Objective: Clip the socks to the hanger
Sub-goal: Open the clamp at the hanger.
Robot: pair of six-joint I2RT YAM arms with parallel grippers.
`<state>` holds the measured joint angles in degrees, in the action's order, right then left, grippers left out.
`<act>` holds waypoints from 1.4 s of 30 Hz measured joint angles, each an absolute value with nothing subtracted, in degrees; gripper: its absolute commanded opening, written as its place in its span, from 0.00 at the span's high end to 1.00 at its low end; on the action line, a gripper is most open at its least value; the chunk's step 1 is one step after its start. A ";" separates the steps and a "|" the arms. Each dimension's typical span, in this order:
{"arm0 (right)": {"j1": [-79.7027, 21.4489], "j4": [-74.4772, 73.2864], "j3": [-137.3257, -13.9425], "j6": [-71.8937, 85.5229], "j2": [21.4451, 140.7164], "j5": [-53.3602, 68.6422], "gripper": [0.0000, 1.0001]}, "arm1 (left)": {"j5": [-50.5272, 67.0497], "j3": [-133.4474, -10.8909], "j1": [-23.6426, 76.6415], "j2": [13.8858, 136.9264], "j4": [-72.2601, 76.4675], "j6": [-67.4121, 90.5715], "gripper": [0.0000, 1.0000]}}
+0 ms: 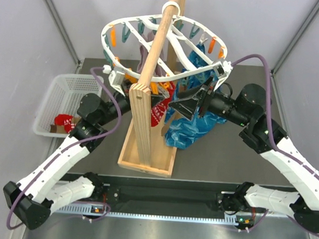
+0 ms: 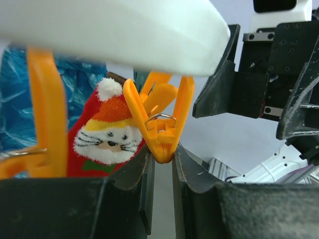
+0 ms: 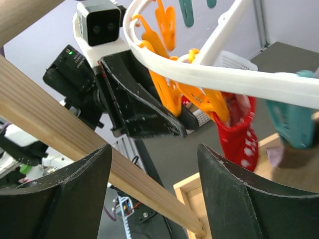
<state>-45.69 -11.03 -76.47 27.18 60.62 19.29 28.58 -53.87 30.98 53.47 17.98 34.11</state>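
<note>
The white oval hanger hangs on the wooden pole, with orange and teal pegs round its rim. My left gripper is shut on the lower end of an orange peg at the near rim. A red sock with a white cat face dangles just left of that peg. The same red sock hangs under the orange pegs. My left gripper and my right gripper face each other under the near rim. My right gripper is open and holds nothing.
The wooden pole stand rises in the middle between my arms; its pole crosses behind my right fingers. A blue plastic bag lies right of the stand. A white mesh basket at the left holds another red sock.
</note>
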 measured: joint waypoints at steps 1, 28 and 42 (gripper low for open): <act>-45.69 -10.59 -76.47 27.66 60.99 19.97 0.33 | 27.88 -54.00 32.32 54.04 17.98 33.58 1.00; -45.76 -6.20 -77.38 28.56 68.45 20.78 0.42 | 21.41 -55.37 40.82 57.52 17.10 28.08 1.00; -46.26 -5.74 -79.64 28.18 69.71 18.72 1.00 | 20.56 -55.53 41.04 55.72 14.70 27.31 0.92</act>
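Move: The orange clamp hanging from the near rim of the hanger is still pinched in the left fingers, its middle about 2 cm above them. From the right hand it lies some 7 cm to the left, 4 cm ahead and about level. From the right hand, the red sock hangs about 8 cm ahead, 4 cm left and 8 cm below, and a teal clamp about 7 cm straight ahead and 2 cm above. Another orange clamp is about 3 cm ahead of the left hand, 4 cm to its left and 2 cm up. The left hand keeps its pinch on the lower end of the orange clamp and draws it some 4 cm to the right with slight sinking and drawing back, then holds there for the right hand. The right hand edges left, then goes forward and left towards that clamp, dipping about 2 cm and rising again (some 5 cm in all), and at the end shuts its wide-open fingers most of the way, pinching the clamp's upper part just under the rim, its grip effort rising as they close. ##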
